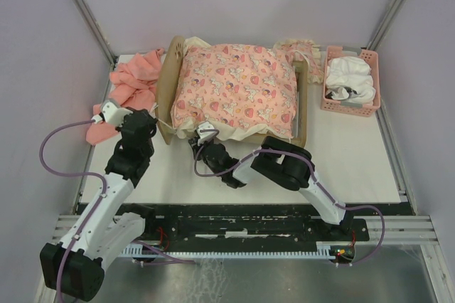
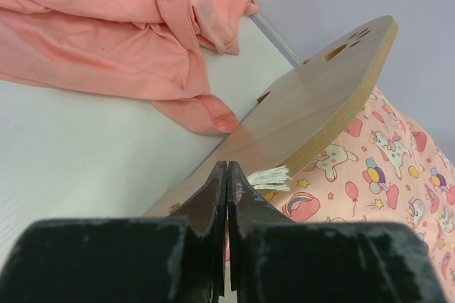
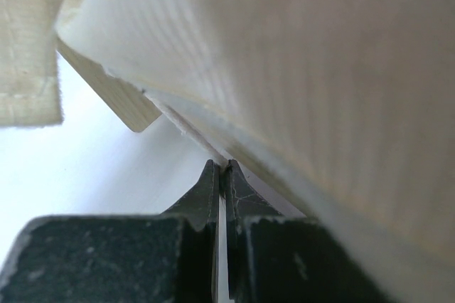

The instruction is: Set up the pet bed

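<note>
The pet bed [image 1: 168, 86] stands at the back centre of the table, a light-wood frame with a rounded headboard [image 2: 313, 104] on its left. A pink unicorn-print cushion [image 1: 234, 89] fills it, over cream fabric [image 3: 284, 54] that hangs past the near rail. My left gripper [image 2: 227, 168] is shut on a white string, with its tips against the headboard's near end [image 1: 158, 119], beside the string's frayed end. My right gripper [image 3: 220, 166] is shut at the bed's near rail [image 1: 201, 134]. Its tips hold a white string beside the cream fabric's lower edge.
A salmon-pink cloth [image 1: 135, 79] lies crumpled left of the headboard, also filling the upper left wrist view [image 2: 106, 40]. A pink plastic basket [image 1: 350, 107] holding white cloths stands at the back right. More patterned fabric [image 1: 302, 48] lies behind the bed. Grey walls enclose the table.
</note>
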You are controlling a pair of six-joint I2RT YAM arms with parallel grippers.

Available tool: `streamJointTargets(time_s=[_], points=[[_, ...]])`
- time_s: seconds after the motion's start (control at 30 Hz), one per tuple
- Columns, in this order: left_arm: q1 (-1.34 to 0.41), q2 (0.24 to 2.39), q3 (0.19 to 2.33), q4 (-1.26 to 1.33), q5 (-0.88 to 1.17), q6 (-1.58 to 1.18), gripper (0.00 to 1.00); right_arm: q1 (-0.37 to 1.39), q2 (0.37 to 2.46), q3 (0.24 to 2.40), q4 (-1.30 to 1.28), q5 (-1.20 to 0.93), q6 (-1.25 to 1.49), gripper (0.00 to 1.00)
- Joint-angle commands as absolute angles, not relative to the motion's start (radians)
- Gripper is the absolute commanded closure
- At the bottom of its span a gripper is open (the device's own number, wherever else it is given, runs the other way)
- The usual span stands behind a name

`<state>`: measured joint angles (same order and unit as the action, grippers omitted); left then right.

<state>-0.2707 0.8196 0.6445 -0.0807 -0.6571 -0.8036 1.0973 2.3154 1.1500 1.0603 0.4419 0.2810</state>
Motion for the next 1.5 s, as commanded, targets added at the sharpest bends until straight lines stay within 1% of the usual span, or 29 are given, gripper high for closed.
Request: streamJointTargets(time_s=[0.0, 0.27, 0.43, 0.47, 0.53, 0.57, 0.63, 0.67, 0.7, 0.8, 0.83, 0.87, 0.9, 1.0, 1.03, 1.07, 1.17, 1.3, 1.47], points=[[-0.265, 0.803, 0.662, -0.073, -0.762, -0.785, 0.97, 1.096, 2.267, 1.128, 1.077, 0.453, 0.275, 0.98], [-0.265, 0.782, 0.686, -0.02, -0.759, -0.711, 0.97, 1.095, 2.27, 1.138, 1.048, 0.475, 0.289, 0.98], [-0.265, 0.755, 0.663, -0.065, -0.743, -0.766, 0.97, 1.094, 2.248, 1.129, 1.051, 0.438, 0.273, 0.98], [-0.266, 0.739, 0.637, -0.066, -0.737, -0.782, 0.97, 1.095, 2.244, 1.12, 1.061, 0.419, 0.263, 0.93], [-0.265, 0.707, 0.583, -0.081, -0.724, -0.823, 0.97, 1.096, 2.21, 1.09, 1.086, 0.386, 0.25, 0.79], [-0.266, 0.691, 0.558, -0.096, -0.723, -0.838, 0.95, 1.096, 2.19, 1.068, 1.097, 0.368, 0.242, 0.71], [-0.265, 0.659, 0.523, -0.143, -0.73, -0.86, 0.91, 1.098, 2.125, 1.011, 1.099, 0.353, 0.249, 0.62], [-0.265, 0.641, 0.513, -0.16, -0.725, -0.863, 0.83, 1.097, 2.08, 0.98, 1.085, 0.338, 0.259, 0.58], [-0.265, 0.624, 0.505, -0.17, -0.716, -0.858, 0.71, 1.097, 2.032, 0.95, 1.054, 0.307, 0.257, 0.55], [-0.265, 0.577, 0.506, -0.214, -0.691, -0.833, 0.52, 1.097, 1.873, 0.886, 0.883, 0.224, 0.242, 0.51], [-0.265, 0.565, 0.512, -0.232, -0.683, -0.82, 0.43, 1.097, 1.813, 0.868, 0.809, 0.208, 0.225, 0.5], [-0.265, 0.552, 0.52, -0.245, -0.673, -0.804, 0.38, 1.098, 1.759, 0.859, 0.725, 0.201, 0.207, 0.49], [-0.265, 0.535, 0.527, -0.257, -0.66, -0.784, 0.35, 1.097, 1.699, 0.855, 0.648, 0.198, 0.189, 0.49], [-0.266, 0.495, 0.535, -0.285, -0.616, -0.758, 0.34, 1.096, 1.548, 0.89, 0.372, 0.226, 0.104, 0.46], [-0.265, 0.487, 0.529, -0.272, -0.572, -0.736, 0.35, 1.097, 1.511, 0.915, 0.276, 0.247, 0.072, 0.45], [-0.265, 0.483, 0.519, -0.243, -0.512, -0.708, 0.36, 1.094, 1.479, 0.948, 0.156, 0.262, 0.031, 0.44], [-0.267, 0.507, 0.486, -0.139, -0.301, -0.669, 0.4, 1.085, 1.451, 1.05, -0.062, 0.291, -0.093, 0.41], [-0.268, 0.581, 0.464, -0.069, -0.153, -0.672, 0.41, 1.061, 1.465, 1.12, -0.181, 0.298, -0.214, 0.39], [-0.269, 0.629, 0.414, 0.022, -0.083, -0.687, 0.38, 1.027, 1.508, 1.14, -0.19, 0.275, -0.325, 0.36]])
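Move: Both hands hold ends of the bed's corner tie strings. From the left hand the tied corner is roughly 17 cm below, 5 cm right and 3 cm ahead; from the right hand it is about 5 cm ahead, 6 cm left and 2 cm higher. From the left hand, the wooden end board's middle stands 15 cm ahead and 4 cm right, and the coral blanket 14 cm ahead, 11 cm left. The unicorn sheet's middle is some 17 cm ahead of the right hand and 13 cm right. After about half a second of still pinching the string ends on either side of the bed's near left corner, both grippers open and let go, the left backing off about 5 cm and sinking a little, then swinging some 8 cm right and down towards the tied corner while turning about 25 degrees clockwise. The right hand draws back and to the right, then climbs steeply away from the corner and sheet edge, ending about 16 cm higher and 13 cm farther right, its left side rolled down some 35 degrees and fingers open. ##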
